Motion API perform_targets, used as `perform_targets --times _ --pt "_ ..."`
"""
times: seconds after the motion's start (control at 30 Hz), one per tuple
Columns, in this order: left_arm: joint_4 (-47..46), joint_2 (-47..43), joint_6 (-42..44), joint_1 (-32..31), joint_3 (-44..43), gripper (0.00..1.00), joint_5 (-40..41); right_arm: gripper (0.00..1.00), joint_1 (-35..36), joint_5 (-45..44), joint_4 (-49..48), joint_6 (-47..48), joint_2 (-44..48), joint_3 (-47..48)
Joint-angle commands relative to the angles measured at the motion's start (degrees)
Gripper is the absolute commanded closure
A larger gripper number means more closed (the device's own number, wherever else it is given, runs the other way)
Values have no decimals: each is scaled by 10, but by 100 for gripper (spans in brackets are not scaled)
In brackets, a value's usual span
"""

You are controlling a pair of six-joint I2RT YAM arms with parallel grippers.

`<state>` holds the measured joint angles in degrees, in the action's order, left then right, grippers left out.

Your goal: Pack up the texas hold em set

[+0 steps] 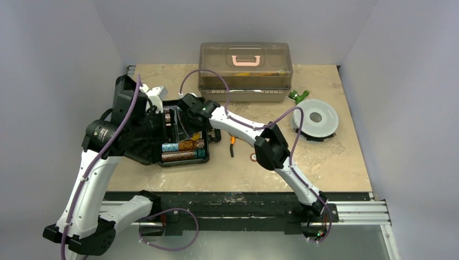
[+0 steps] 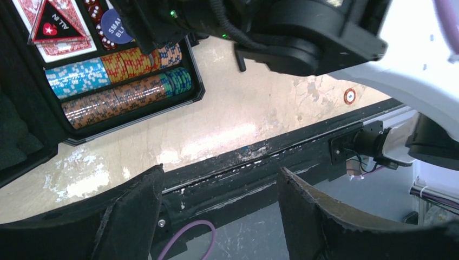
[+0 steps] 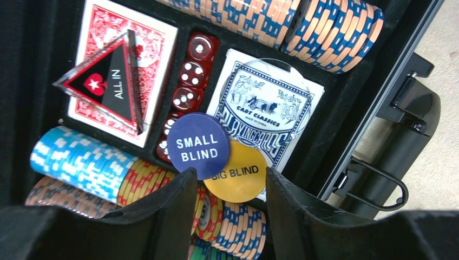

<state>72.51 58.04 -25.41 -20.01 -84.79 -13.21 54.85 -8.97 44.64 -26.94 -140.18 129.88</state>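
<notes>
The black case (image 1: 169,162) of the texas hold em set lies open left of centre, with rows of chips (image 1: 184,150) in its tray. My right gripper (image 3: 231,179) hangs open just above the chips (image 3: 81,160), with nothing between its fingers. Below it a blue SMALL BLIND disc (image 3: 197,145) overlaps a yellow BIG BLIND disc (image 3: 241,176). Red dice (image 3: 189,76), two card decks (image 3: 265,108) and a triangular ALL IN marker (image 3: 108,81) sit in the tray. My left gripper (image 2: 219,184) is open and empty, beside the case and over the table's front edge. One loose chip (image 1: 253,157) lies on the table.
A big translucent brown box (image 1: 246,70) with a pink handle stands at the back. Orange-handled pliers (image 1: 233,143) lie right of the case. A white spool (image 1: 316,118) and a small green part (image 1: 297,96) sit at the right. The case's handle (image 3: 400,135) faces right.
</notes>
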Motion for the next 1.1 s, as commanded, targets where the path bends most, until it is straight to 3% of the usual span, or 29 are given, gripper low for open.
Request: perform_targets --times 0.0,0.13,0.33,0.6,0.83,1.07 --pt "-15 -2 -17 -1 22 27 15 51 -9 28 12 3 79 23" --pt "-40 4 -63 3 45 30 23 51 -32 48 21 -24 160 -49" --pt "-103 47 -121 18 100 30 -3 50 -110 85 3 -38 348 -286" --pt "-156 230 -48 34 72 28 -4 46 -194 100 31 -5 562 -533" --pt "-138 415 50 54 -36 26 1 33 -215 78 48 1 664 -608" --pt "-140 502 69 90 -67 24 -28 27 -294 69 83 46 670 -580"
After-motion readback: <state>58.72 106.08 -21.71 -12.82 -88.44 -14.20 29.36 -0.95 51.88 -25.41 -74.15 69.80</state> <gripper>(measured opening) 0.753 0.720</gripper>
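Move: Inside the case the small blind disc lies about 17 cm ahead of the left hand, 1 cm right and 27 cm below; level with it, the big blind is 4 cm farther right and the ALL IN triangle 7 cm to its left. From the right hand the blue-rimmed chip is about 35 cm right, 9 cm back, 6 cm below; the red chip lies 9 cm left of that chip, level, and the pliers 20 cm right and 1 cm back of the hand. Leaving the case, the right hand lifts over its edge and swings about 31 cm right and 9 cm back towards the loose chips, ending some 11 cm higher, its half-open fingers spreading and wrist turning about 20 degrees clockwise. The left hand sinks about 20 cm and reaches 16 cm forward, open, over the blind discs, tipping to point more steeply down. ##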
